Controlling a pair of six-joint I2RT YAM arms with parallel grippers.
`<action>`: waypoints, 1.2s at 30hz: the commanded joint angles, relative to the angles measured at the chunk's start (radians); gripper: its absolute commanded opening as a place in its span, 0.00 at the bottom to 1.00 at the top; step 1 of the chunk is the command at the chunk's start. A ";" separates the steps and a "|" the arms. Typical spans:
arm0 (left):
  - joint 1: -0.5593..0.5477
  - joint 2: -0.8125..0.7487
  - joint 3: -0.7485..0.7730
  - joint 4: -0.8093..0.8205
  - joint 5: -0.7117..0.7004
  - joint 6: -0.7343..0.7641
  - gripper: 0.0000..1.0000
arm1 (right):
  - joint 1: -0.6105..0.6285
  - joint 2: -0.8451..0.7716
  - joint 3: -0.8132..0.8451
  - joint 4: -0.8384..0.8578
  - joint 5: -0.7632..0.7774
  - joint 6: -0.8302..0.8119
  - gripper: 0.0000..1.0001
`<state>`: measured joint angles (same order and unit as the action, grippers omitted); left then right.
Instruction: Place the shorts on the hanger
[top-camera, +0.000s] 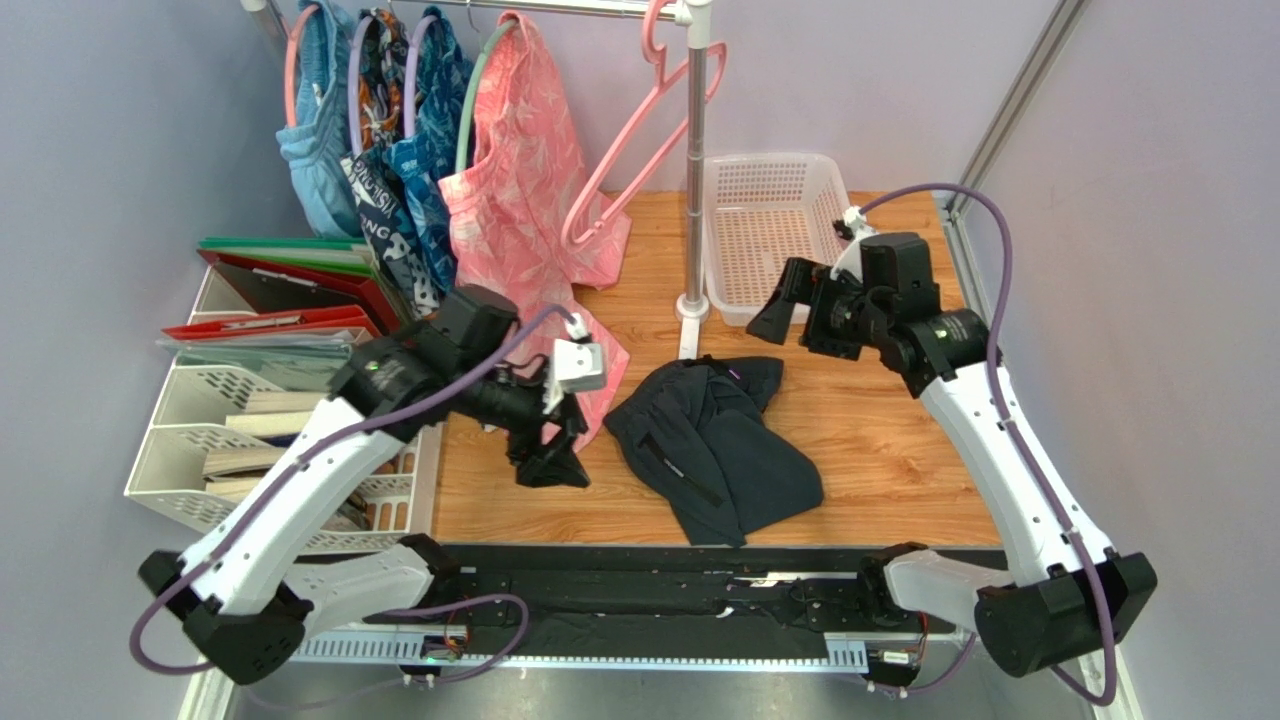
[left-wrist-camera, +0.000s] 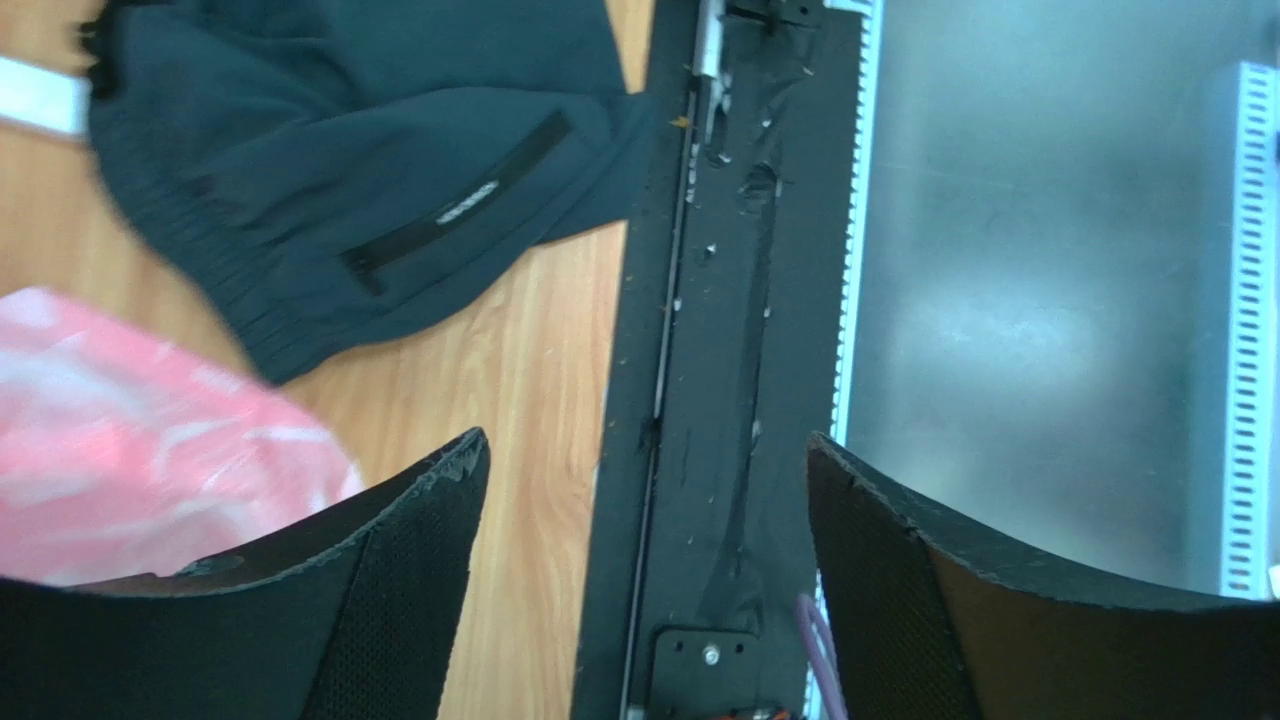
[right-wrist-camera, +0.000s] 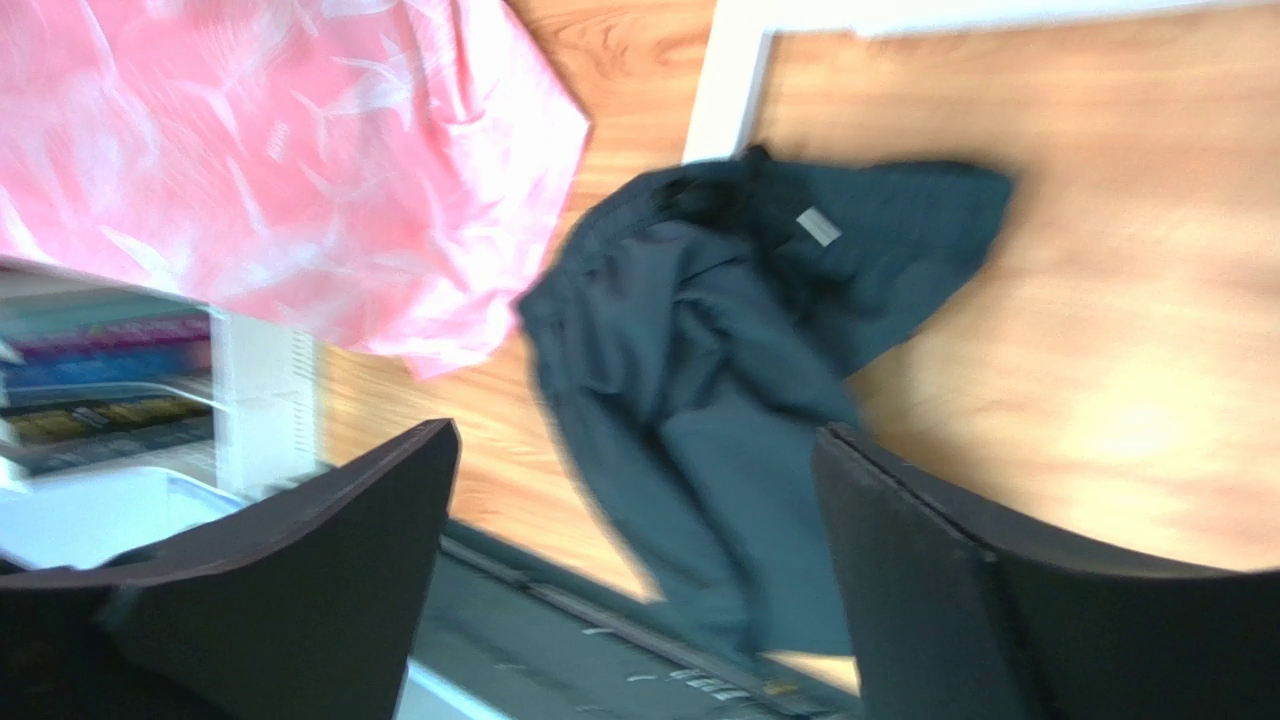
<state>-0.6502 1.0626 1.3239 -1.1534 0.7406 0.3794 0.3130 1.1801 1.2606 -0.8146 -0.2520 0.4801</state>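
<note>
The black shorts (top-camera: 714, 443) lie crumpled on the wooden table, between the arms. They also show in the left wrist view (left-wrist-camera: 376, 135) and the right wrist view (right-wrist-camera: 736, 375). The pink hanger (top-camera: 655, 126) hangs empty from the rail's right end, beside the pole. My left gripper (top-camera: 553, 458) is open and empty, raised over the table just left of the shorts; its jaws stand wide in the left wrist view (left-wrist-camera: 646, 495). My right gripper (top-camera: 789, 318) is open and empty, raised behind and right of the shorts; it is also wide in the right wrist view (right-wrist-camera: 631, 495).
A pink leaf-print garment (top-camera: 519, 165) and blue patterned garments (top-camera: 376, 135) hang on the rail. The rack pole (top-camera: 696, 180) stands mid-table. A white basket (top-camera: 766, 225) sits at the back right. File trays (top-camera: 226, 435) stand on the left. A black rail (top-camera: 676, 578) runs along the front edge.
</note>
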 joint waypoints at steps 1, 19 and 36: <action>-0.104 0.111 -0.126 0.323 -0.038 -0.175 0.77 | -0.051 -0.001 -0.082 0.020 -0.110 -0.403 0.88; -0.207 0.698 -0.079 0.537 -0.392 0.111 0.73 | -0.003 0.328 -0.221 0.241 -0.113 -0.486 0.36; -0.201 0.604 -0.281 0.296 -0.358 0.404 0.60 | 0.156 0.394 -0.352 0.074 -0.462 -0.429 0.28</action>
<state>-0.8558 1.7679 1.1187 -0.7376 0.3229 0.7017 0.4099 1.6360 0.9012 -0.6937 -0.5186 0.0341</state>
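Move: About 7 cm ahead of the left hand and 14 to its right, some 26 below, lie the black shorts on the table; the pink shorts' hem hangs about 10 cm ahead and 4 left, roughly 20 below. From the right hand the black shorts lie some 10 cm back, 8 left and 23 below. The rack foot is about 3 ahead and 10 left of that hand, the basket 18 ahead and 1 right. Dropping together onto the black shorts, both hands reach table height: the left sinks about 25 cm, swings right and forward to the near-left waistband, tips its fingers steeply down and narrows them partway, then eases back left. The right sinks first, turning counter-clockwise and closing to a narrow gap in the cloth, then drags back some 8 cm with its fingers tipping down. ##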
